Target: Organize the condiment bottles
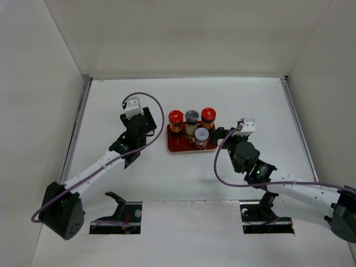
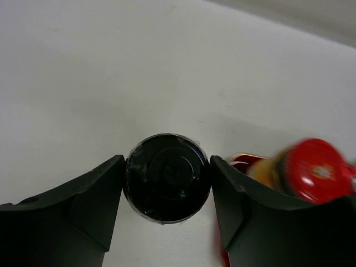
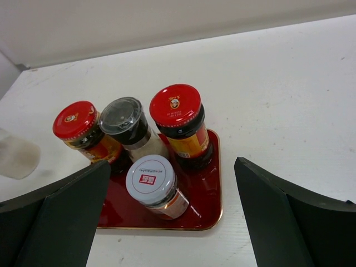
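Note:
A red tray [image 1: 179, 146] sits mid-table with four condiment bottles upright on it: a red-capped one [image 1: 176, 117] at the back left, a grey-capped one [image 1: 192, 117] in the middle, a second red-capped one [image 1: 208, 115] at the back right, and a white-capped one [image 1: 201, 134] in front. My left gripper [image 1: 148, 127] is just left of the tray. In the left wrist view it [image 2: 167, 178] is shut on the black-capped bottle [image 2: 167, 177], with both fingers against the cap. My right gripper [image 1: 218, 133] is open and empty at the tray's right edge, facing the bottles [image 3: 172, 167].
White enclosure walls stand at the left [image 1: 39, 111], back and right. Two dark openings [image 1: 117, 217] [image 1: 267, 218] lie in the table near the arm bases. A blurred pale shape [image 3: 16, 158] shows left of the tray in the right wrist view.

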Controlling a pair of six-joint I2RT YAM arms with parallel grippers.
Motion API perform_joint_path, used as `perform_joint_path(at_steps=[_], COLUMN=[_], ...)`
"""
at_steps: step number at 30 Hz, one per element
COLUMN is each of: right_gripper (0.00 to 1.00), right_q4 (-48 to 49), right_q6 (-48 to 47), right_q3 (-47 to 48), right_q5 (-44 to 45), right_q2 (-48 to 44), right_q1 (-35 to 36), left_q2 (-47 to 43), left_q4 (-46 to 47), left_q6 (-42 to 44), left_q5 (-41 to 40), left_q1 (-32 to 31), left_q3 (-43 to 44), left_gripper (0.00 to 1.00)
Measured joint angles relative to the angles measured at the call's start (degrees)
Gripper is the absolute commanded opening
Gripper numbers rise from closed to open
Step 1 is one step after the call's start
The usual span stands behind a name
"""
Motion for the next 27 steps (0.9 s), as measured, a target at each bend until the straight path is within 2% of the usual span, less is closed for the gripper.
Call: perform_joint_path(at_steps=[4, 10, 18, 25, 27], right_gripper=[1.00, 1.00, 1.00, 1.00, 1.00], right_q4=[-0.07, -0.07, -0.02, -0.04, -0.07], right_q6=[0.02, 0.24, 0.55, 1.11, 1.11], right_q3=[-0.11, -0.35, -0.46, -0.46, -0.46], right_q5=[0.00, 0.00, 0.00, 0.00, 0.00], right_q2=[0.17, 0.09, -0.26, 0.74, 0.79], right_q1=[-0.04, -1.07, -1.84, -1.84, -1.84], left_q2=[-7.28, -2.23, 10.71, 15.87, 17.25], left_q4=[1.22, 1.70, 4.90, 10.71, 12.02], left_q6=[0.33, 0.52, 1.29, 1.92, 2.08], left_q5=[-0.96, -2.23, -1.95, -1.11, -1.09], left_q1=[-11.10, -21.90, -23.80, -23.89, -23.91], left_q3=[0.00, 0.04, 1.25, 3.82, 4.09], left_gripper=[0.38, 0.39, 0.39, 0.40, 0.43])
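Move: Some 18 cm to the right and 3 cm back of the left hand, about 14 cm below it, lies the tray's empty near-left corner, meant for the held black-capped bottle. The left red-lidded jar stands 7 cm beyond that corner; the pepper grinder is 8 cm right of that jar and nearly level with it, and the white-lidded jar 9 cm right of the corner. From the right hand the corner lies roughly 25 cm left and 4 cm ahead. Swinging right in an arc, the left hand carries the black-capped bottle, still gripped by its cap, some 18 cm to the tray's empty near-left corner. It first rises about 5 cm while drawing back 6, then sinks about 9 cm and eases forward a little in front of the left red-lidded jar, turning about 25 degrees clockwise; the fingers keep their hold. ##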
